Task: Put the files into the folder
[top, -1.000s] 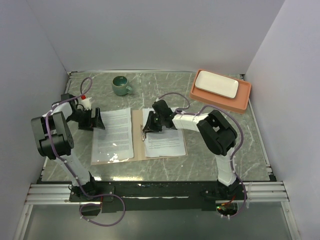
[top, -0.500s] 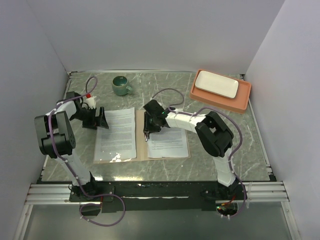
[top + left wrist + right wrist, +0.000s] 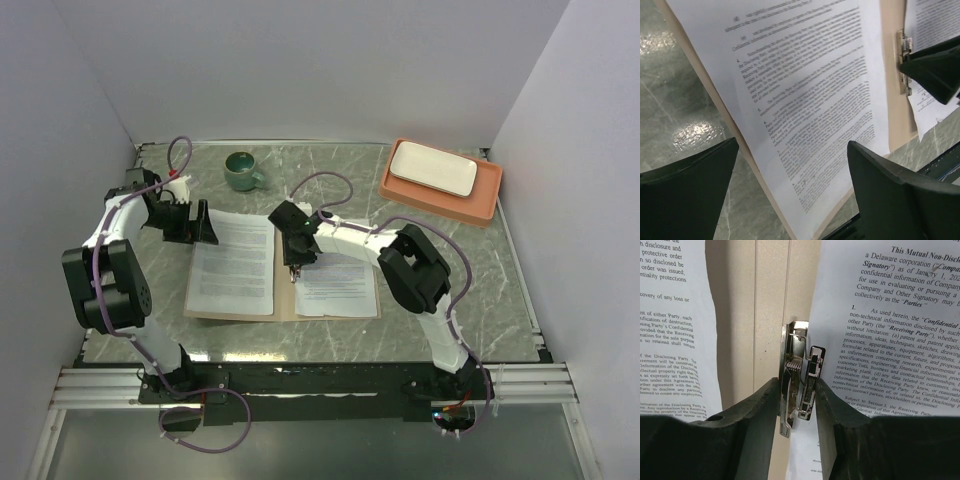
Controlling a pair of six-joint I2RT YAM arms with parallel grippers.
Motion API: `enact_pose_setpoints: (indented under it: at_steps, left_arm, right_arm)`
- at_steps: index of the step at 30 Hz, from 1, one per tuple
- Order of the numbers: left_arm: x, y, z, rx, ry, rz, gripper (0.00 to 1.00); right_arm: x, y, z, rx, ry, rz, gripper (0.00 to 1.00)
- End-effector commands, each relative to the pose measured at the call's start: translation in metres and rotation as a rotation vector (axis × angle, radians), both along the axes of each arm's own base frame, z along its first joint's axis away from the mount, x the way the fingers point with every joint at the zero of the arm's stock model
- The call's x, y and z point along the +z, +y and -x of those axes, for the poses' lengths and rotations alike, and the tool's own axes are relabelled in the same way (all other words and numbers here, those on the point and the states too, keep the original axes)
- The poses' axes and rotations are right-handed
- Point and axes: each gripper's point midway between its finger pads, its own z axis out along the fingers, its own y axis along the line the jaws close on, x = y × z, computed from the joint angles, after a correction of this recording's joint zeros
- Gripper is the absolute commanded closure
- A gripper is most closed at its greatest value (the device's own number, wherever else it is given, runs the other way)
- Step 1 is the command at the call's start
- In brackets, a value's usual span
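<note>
The tan folder [image 3: 283,296] lies open on the table, its left cover lifted. One of the files [image 3: 236,266] covers its left half and another sheet [image 3: 340,284] covers its right half. In the right wrist view my right gripper [image 3: 798,390] is shut on the metal clip [image 3: 796,365] at the folder's spine [image 3: 769,315], one finger against each side of it. My left gripper [image 3: 790,160] is open around the folder's far left corner, lifting it. Its view also shows the clip [image 3: 903,60] and a right finger [image 3: 935,75].
A green mug [image 3: 241,170] stands at the back, left of centre. An orange tray [image 3: 488,200] with a white plate [image 3: 432,167] sits at the back right. Grey walls close in the left, back and right sides.
My right wrist has swung left and its fingers have settled around the clip. My left gripper has moved a little toward the back, staying open.
</note>
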Motion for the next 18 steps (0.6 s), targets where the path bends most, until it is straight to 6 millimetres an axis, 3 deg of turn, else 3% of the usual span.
enact_pose_setpoints:
  at_steps: [1, 18]
  left_arm:
    - [0.035, -0.027, 0.002, -0.056, -0.059, 0.09, 0.04]
    - [0.112, -0.049, 0.001, -0.099, -0.168, 0.142, 0.04]
  right_arm:
    - [-0.053, -0.053, 0.035, 0.025, 0.126, 0.301, 0.59]
    - [-0.088, -0.042, 0.066, 0.006, 0.255, 0.179, 0.59]
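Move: The folder's left cover is already tilted up, its outer edge by the left gripper's lower fingertip, about 3 cm left of the hand point and 1 cm below it. From that hand the clip on the spine lies some 22 cm to the right, 2 cm back and 8 cm down; the left papers are centred about 8 cm right, 4 cm back and 5 cm down, and the mug roughly 22 cm ahead, 9 cm right. The right fingers are already at the clip, its middle 1 cm below them. Raise the left gripper about 7 cm, swinging it some 3 cm right towards the spine as it climbs, with the fingers left wide open and the lower fingertip still bearing up the cover's outer edge. Let the wrist tilt only slightly. Keep the right fingers in place around the clip, without opening or closing them. ##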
